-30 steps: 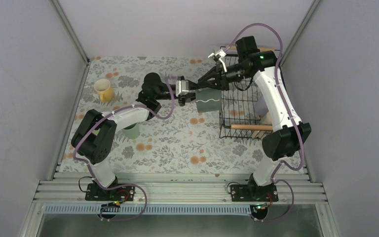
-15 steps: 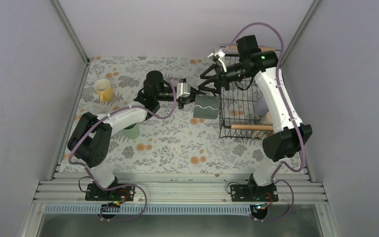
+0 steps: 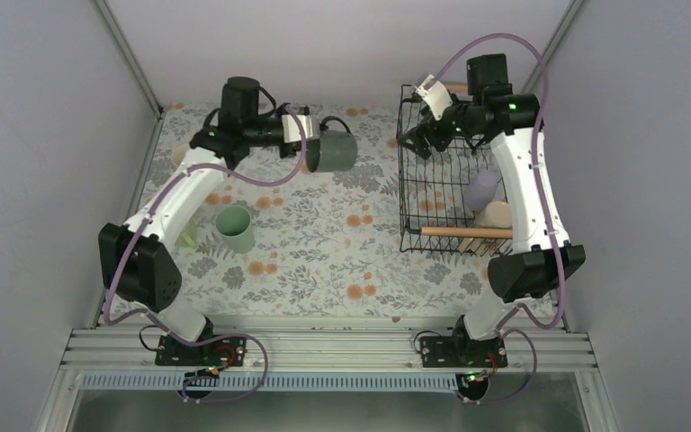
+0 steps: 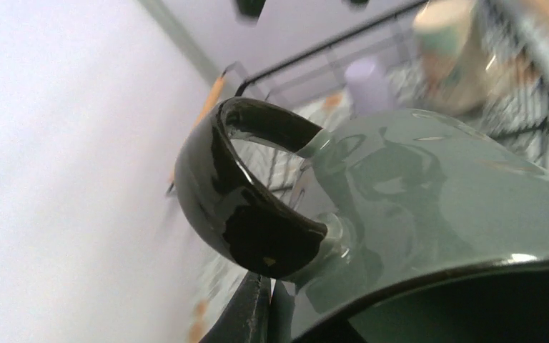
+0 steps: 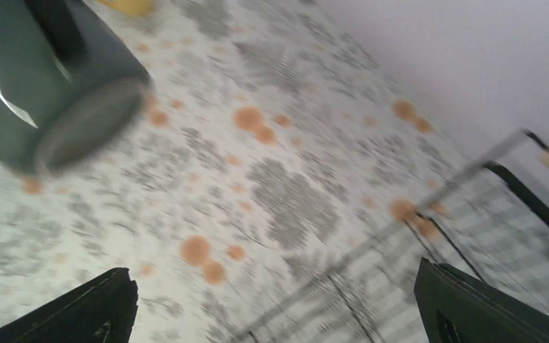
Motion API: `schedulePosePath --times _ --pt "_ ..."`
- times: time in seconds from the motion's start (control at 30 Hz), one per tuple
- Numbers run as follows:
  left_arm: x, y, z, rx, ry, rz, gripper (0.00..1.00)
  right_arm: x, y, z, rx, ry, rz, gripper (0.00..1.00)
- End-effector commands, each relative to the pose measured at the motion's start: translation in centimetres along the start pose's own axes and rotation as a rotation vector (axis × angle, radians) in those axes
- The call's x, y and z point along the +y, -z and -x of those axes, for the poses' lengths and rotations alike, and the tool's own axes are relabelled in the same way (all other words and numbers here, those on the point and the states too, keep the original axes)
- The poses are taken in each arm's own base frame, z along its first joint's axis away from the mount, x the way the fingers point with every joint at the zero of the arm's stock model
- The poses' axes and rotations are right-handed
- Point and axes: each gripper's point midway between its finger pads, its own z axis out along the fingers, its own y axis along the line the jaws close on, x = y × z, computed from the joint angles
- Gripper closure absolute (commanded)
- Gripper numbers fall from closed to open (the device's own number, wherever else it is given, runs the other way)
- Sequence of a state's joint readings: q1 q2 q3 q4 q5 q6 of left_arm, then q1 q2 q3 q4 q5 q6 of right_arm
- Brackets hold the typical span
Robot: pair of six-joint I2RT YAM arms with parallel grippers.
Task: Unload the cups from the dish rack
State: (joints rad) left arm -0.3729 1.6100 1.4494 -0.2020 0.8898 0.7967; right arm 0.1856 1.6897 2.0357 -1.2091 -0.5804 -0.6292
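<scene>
My left gripper (image 3: 311, 150) is shut on the wall of the dark green mug (image 3: 334, 151) by its handle (image 4: 243, 193) and holds it on its side above the far middle of the table. The mug fills the left wrist view (image 4: 429, 214). My right gripper (image 3: 416, 137) is open and empty over the far left corner of the black wire dish rack (image 3: 414, 236). Its fingers (image 5: 78, 314) frame the table and the rack's wire edge (image 5: 472, 179). A lavender mug (image 3: 481, 191) and a beige mug (image 3: 497, 214) lie in the rack. A mint green mug (image 3: 236, 229) stands on the table.
The floral tablecloth (image 3: 324, 261) covers the table. The rack's near wooden handle (image 3: 463, 232) lies across its front. A bit of an olive mug (image 3: 187, 236) shows beside my left arm. Grey walls close in at left, right and back.
My left arm has swung the dark green mug from beside the rack to the far left. My right gripper has drawn back from the mug to above the rack.
</scene>
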Motion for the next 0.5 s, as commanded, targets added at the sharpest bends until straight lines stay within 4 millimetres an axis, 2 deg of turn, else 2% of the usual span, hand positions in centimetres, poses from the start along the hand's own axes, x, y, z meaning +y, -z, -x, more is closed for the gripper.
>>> schedulePosePath --times 0.0,0.1,0.2,0.23,0.3,0.47 --pt "0.7 3.7 -6.2 0.414 -0.206 -0.039 0.98 -5.1 1.6 -3.8 0.195 0.030 -0.280 0.00" --pt "1.5 6.0 -12.1 0.635 -0.202 -0.099 0.98 -6.0 1.4 -6.3 0.279 0.018 -0.313 0.00" --pt "1.9 8.5 -17.0 0.846 -0.164 -0.185 0.98 -6.0 0.8 -8.2 0.337 0.013 -0.299 0.00" --pt "1.8 9.4 -18.2 0.904 -0.142 -0.216 0.98 -5.6 1.5 -8.2 0.334 0.024 -0.312 0.00" --pt "1.6 11.2 -20.6 1.009 -0.126 -0.272 0.98 -5.3 1.4 -9.2 0.360 0.037 -0.312 0.00" --pt "2.2 13.0 -24.5 1.116 -0.102 -0.291 0.98 -6.0 1.6 -10.9 0.418 0.046 -0.347 0.00"
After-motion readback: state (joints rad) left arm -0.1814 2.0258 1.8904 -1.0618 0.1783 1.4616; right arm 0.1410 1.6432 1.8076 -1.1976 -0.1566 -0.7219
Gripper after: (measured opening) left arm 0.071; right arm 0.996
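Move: On the far left table, the bare patch for the dark green cup in the left hand lies about 8 cm ahead of that hand, 18 cm to its left and 32 cm below. The standing green cup is about 10 cm back and 22 cm left, the yellow cup roughly 9 cm ahead and 37 cm left, both some 28 cm lower. From the empty right hand, the purple cup lies level ahead, about 22 cm right and 27 cm down; the beige cup is 8 cm nearer the base and 25 cm right, equally low. Swinging the still-gripped dark green cup about 17 cm left and 9 cm forward, the left hand travels level at first, then sinks some 18 cm towards the bare patch beyond the green cup while its fingers tip down nearly 60 degrees. The right hand, fingers kept wide open, goes right, then down over the rack towards the purple cup, its fingers steepening. ##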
